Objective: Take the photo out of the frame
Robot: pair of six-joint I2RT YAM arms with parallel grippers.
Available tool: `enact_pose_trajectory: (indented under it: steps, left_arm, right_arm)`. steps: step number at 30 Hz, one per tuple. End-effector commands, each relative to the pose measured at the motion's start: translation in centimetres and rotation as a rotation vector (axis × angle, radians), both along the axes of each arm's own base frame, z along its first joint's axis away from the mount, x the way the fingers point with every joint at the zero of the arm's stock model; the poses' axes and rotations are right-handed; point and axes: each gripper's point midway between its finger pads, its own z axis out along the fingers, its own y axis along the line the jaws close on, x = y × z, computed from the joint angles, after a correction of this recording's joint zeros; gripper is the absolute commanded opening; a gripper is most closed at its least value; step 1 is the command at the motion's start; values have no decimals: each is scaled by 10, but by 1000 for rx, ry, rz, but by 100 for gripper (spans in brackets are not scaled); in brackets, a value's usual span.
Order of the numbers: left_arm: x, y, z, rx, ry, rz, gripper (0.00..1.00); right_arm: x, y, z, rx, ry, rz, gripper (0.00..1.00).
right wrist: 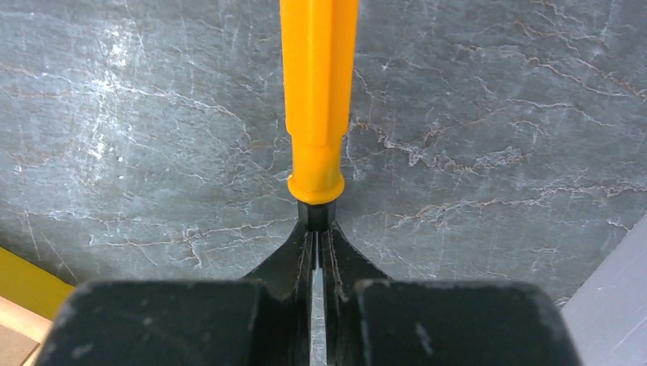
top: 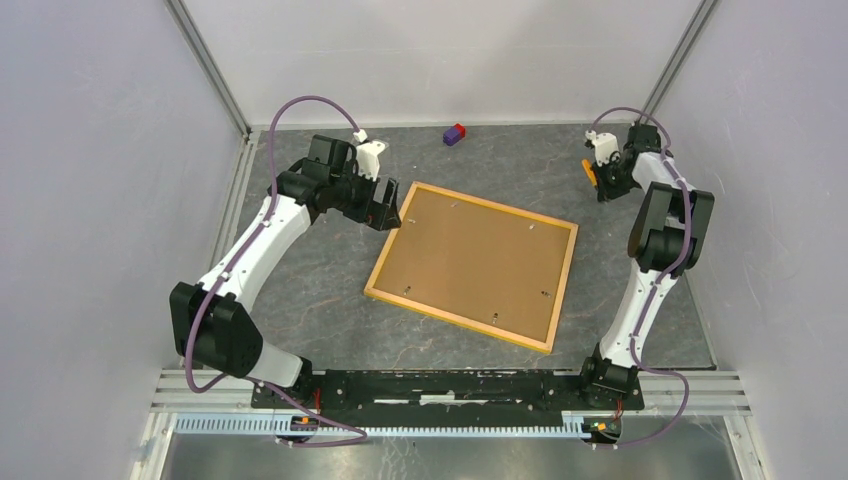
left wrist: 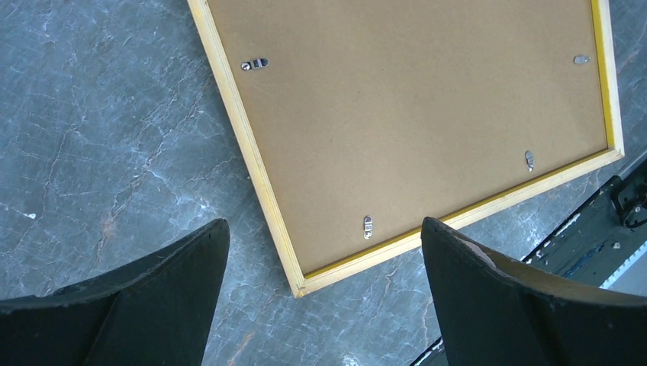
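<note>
The frame (top: 455, 321) lies face down in the middle of the table, its brown backing board (top: 475, 260) up and held by small metal clips (left wrist: 368, 226). The photo is hidden beneath that board. My left gripper (top: 386, 214) hovers open just off the frame's far-left corner. In the left wrist view, its fingers (left wrist: 175, 290) straddle a corner of the yellow rim (left wrist: 246, 152) from above, touching nothing. My right gripper (top: 601, 187) is at the far right, away from the frame. There it (right wrist: 315, 219) is shut on the black end of an orange tool (right wrist: 318, 91).
A small purple-and-red block (top: 454, 134) sits at the table's far edge. Grey walls close in on both sides. The black base rail (top: 450, 385) runs along the near edge. A bit of the frame's yellow edge (right wrist: 27, 286) shows at the lower left of the right wrist view.
</note>
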Motion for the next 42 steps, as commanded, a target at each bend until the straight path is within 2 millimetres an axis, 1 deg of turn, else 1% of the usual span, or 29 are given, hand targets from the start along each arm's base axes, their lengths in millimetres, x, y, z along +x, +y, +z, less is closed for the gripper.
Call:
enact_pose_trajectory:
  steps: [1,5,11,15,19,23,27,29,31,33,35,37,39,42]
  left_arm:
    - [15,4,16,16,-85,15,100]
    - [13,8,15,31,-95,20,100]
    - [9,12,14,48,-105,21,100]
    - [8,16,13,67,-119,17,100]
    - [6,18,9,90,-116,0,100]
    - [4,22,2,128,-105,-28,100]
    - [-5,22,-5,150,-96,-109,100]
    - [-17,16,-8,142,-77,-203,100]
    - [-34,11,-11,145,-61,-314,100]
    - [-49,6,-16,187,-74,-421,100]
    - [-64,0,-26,264,-107,-530,100]
    - [-79,-12,-38,346,-142,-645,100]
    - [-91,-25,-52,406,-163,-728,100]
    - [-107,-55,-67,456,-190,-843,100]
  right_arm:
    - [-4,-4,-4,-18,12,8,10]
    - [-13,0,-14,0,37,11,19]
    - [-20,6,-21,27,58,15,22]
    - [-22,9,-16,39,46,21,28]
    - [-21,11,-6,45,23,28,42]
    - [-21,14,5,49,3,39,47]
    - [-21,18,23,59,-31,62,53]
    - [-21,22,35,69,-58,80,56]
    - [-22,27,49,75,-90,100,59]
    - [-23,33,63,82,-124,122,60]
    - [-25,41,81,93,-166,147,62]
    - [-30,53,100,118,-211,177,63]
    - [-35,64,119,128,-266,208,64]
    - [-48,82,150,131,-358,247,64]
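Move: Ahead of the right hand, which pinches the screwdriver just below its handle, the handle lies about 6 cm out and 3 cm left, level with the fingers; the frame's far right corner is roughly 8 cm back and 7 cm left. From the left hand, the near left clip sits some 10 cm back, 5 cm right and 18 cm below; the left-side clip is 11 cm ahead and 6 cm right, the near left corner 11 cm back and 7 cm left. Opening to about two-thirds, the right hand lets go of the screwdriver at the table, eases back, then lifts about 10 cm while drifting 5 cm left and 4 cm back. The left hand, fingers wide open and touching nothing, barely drifts at first, then swings back about 10 cm, down 6 cm and somewhat right towards the near left clip, turning some 40 degrees clockwise. ##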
